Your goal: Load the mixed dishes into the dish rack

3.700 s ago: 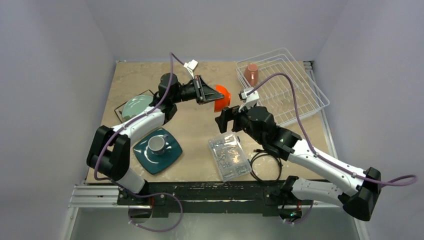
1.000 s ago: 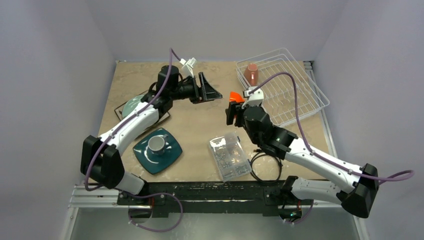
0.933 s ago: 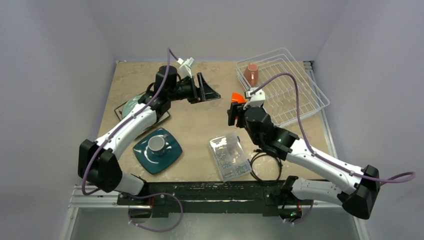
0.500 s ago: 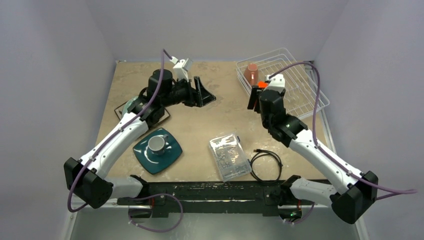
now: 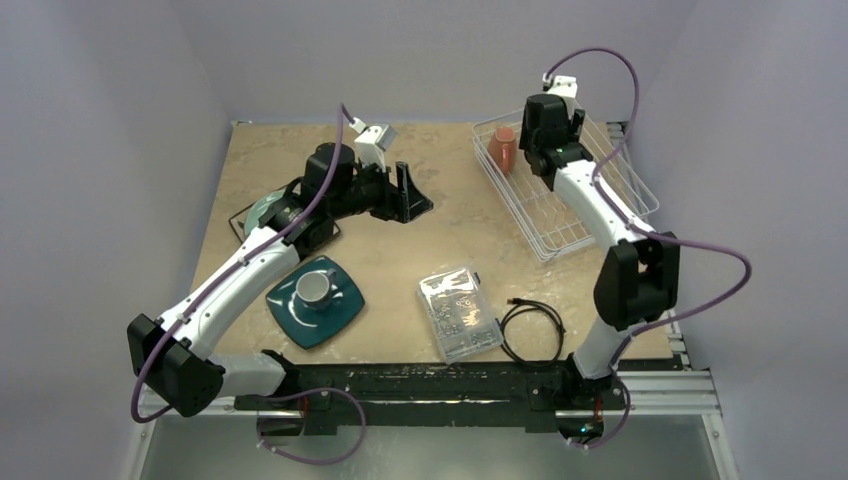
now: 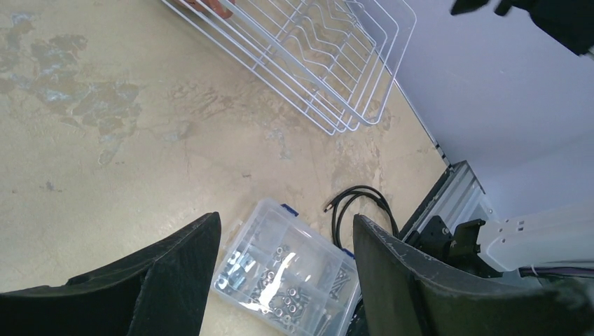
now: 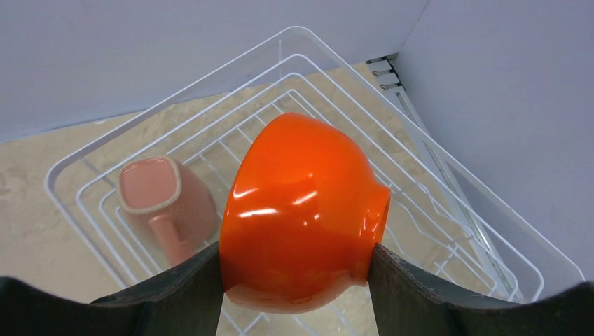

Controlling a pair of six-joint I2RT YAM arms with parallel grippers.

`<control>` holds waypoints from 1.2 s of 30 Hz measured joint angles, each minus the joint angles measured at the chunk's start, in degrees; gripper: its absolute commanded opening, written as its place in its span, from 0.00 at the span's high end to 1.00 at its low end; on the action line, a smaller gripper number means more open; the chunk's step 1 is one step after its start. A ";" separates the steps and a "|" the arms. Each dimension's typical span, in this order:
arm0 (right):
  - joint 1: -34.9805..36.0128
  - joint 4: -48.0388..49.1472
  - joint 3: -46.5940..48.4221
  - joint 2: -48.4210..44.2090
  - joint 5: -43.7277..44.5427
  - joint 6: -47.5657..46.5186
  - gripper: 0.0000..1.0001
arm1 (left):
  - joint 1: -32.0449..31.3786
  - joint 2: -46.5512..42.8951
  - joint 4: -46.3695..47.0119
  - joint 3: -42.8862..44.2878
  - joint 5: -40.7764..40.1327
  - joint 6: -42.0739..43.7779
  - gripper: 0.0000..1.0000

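My right gripper is shut on the orange bowl, one finger on each side, and holds it on its side above the dish rack. The pink cup lies in the rack's left corner. The top view hides the bowl behind the right wrist. My left gripper hangs open and empty over the table's middle. The small grey mug stands on the dark teal square plate. The pale green round plate lies partly under the left arm.
A clear plastic box of small parts and a coiled black cable lie near the front edge. The white wire rack fills the far right corner against the walls. The left arm stretches over the plates on the left.
The right arm has swung from the table's middle up over the rack, carrying the orange bowl. The left gripper, now open, has drawn back a little.
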 measured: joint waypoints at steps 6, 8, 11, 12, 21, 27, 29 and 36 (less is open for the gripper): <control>-4.17 -2.34 14.34 15.32 -0.66 -3.19 1.00 | 0.00 0.24 0.02 0.55 0.50 -0.11 0.33; -5.62 -2.97 16.92 18.56 -1.99 -4.28 1.00 | 0.00 0.72 0.09 1.03 1.31 -0.42 0.33; -8.04 -4.28 19.85 22.29 -4.13 -5.05 1.00 | 0.02 1.75 0.39 1.33 3.04 -1.53 0.33; -9.01 -4.22 20.09 23.12 -5.22 -5.07 1.00 | 0.04 2.19 0.59 1.33 3.65 -1.81 0.33; -12.66 -3.74 23.69 29.09 -7.72 -5.77 1.00 | 0.31 5.46 1.81 1.33 7.87 -4.83 0.33; -12.02 -3.69 27.23 34.36 -6.54 -9.05 0.89 | 0.48 6.38 2.27 1.33 9.27 -6.10 0.33; -11.80 -3.50 27.69 34.67 -5.79 -10.05 0.83 | 0.57 6.73 2.29 1.33 9.77 -6.36 0.33; -11.76 -3.32 28.70 35.63 -3.48 -12.17 0.54 | 0.94 7.21 3.26 1.33 10.67 -7.56 0.33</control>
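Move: The orange bowl, already pinched in the right hand, is bound for the far end of the dish rack, some 13 cm ahead of that hand, 9 cm to its right and 17 cm below. The rack's far corner is about 20 cm ahead and 6 cm right, 15 cm down; the pink mug lies about 9 cm ahead, 10 cm left and 19 cm below. From the idle left hand, the rack's far end is roughly 32 cm ahead, 36 cm right and 21 cm down. The orange bowl is carried down some 12 cm, about as far forward, and 9 cm right, away from the mug into the rack's far end. The right hand reaches forward quickly first, then mostly sinks and eases to a near stop, its fingertips dipping 15 degrees and its left side rolling down, grip kept. The empty left hand drifts 3 cm right and slightly down. ##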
